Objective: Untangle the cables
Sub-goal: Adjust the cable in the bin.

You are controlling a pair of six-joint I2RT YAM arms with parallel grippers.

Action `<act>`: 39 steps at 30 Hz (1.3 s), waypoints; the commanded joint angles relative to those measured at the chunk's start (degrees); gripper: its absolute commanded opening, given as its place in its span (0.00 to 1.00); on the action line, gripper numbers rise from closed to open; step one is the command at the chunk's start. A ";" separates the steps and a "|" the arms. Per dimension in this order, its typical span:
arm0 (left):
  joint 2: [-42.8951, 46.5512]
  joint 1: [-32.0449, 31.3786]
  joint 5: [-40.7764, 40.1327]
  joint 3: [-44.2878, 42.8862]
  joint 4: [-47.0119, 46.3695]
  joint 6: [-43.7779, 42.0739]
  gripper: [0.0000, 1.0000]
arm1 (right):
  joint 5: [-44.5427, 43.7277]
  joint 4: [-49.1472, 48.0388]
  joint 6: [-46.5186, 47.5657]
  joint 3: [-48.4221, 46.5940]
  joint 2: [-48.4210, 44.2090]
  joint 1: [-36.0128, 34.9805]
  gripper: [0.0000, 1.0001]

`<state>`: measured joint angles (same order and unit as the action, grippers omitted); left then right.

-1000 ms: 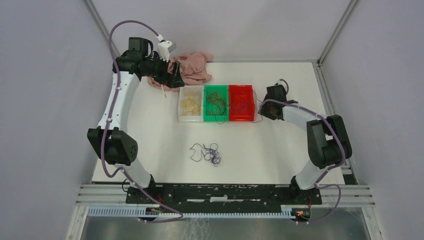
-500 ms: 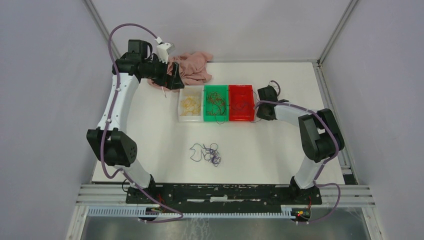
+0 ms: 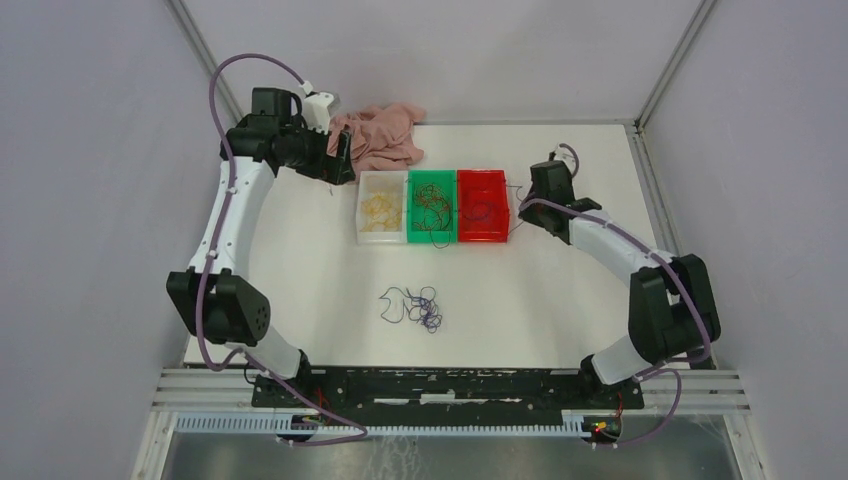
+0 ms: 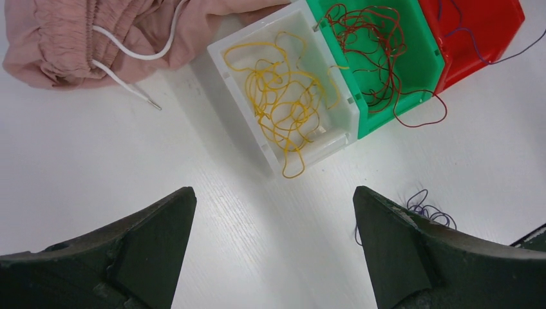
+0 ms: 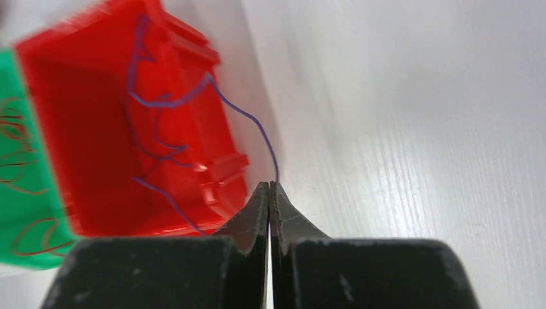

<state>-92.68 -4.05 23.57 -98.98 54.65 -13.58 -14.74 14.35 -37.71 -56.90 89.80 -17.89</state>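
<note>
A loose purple tangle of cables [image 3: 415, 305] lies on the white table, and shows by the right fingertip in the left wrist view [image 4: 425, 209]. Yellow cables [image 4: 283, 103] fill the white bin [image 3: 364, 205]. Red-brown cables [image 4: 370, 58] sit in the green bin [image 3: 414, 180], with one loop hanging over its edge. Purple cables lie in the red bin [image 5: 77, 116]. One purple cable [image 5: 251, 119] runs over that bin's rim down to my right gripper [image 5: 270, 183], which is shut on its end. My left gripper [image 4: 273, 193] hangs wide open above bare table near the white bin.
A pink garment [image 3: 380, 135] with a white drawstring [image 4: 122, 71] lies at the back, beside the left gripper [image 3: 340, 160]. The three bins stand in a row mid-table. The right gripper [image 3: 535, 195] is just right of the red bin [image 3: 482, 176].
The right gripper closed at the red bin's right side and shifted slightly back and right. The left arm drew back a little toward the left.
</note>
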 commanded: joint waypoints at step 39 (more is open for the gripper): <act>3.44 0.80 -2.92 0.96 -2.59 -0.57 0.99 | -6.09 -0.93 41.71 -14.43 16.71 -0.02 0.54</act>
<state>-90.63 -3.55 19.59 -95.20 52.18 -12.53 -17.37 15.94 -1.41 -68.97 105.41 -17.87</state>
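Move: The right hand holds a purple cable's tail about 8 cm above the table. The middle of the red bin the cable trails from lies some 8 cm left, 2 cm ahead and 6 cm below. The green bin stands about 11 cm left of the red bin, level with it; the loose purple pile on the table is roughly 23 cm left of the hand and 20 cm back. From the left hand, the red bin is about 27 cm right, level, and 23 cm below. Up about 6 cm, then over to the left by a similar amount with a little forward, the right hand carries the pinched cable towards the red bin and opens its fingers. It swings back right some 8 cm, then sinks nearly 10 cm from its height beside the bin's right wall, fingers half open, turning about 25 degrees counter-clockwise with its left side dipping. ##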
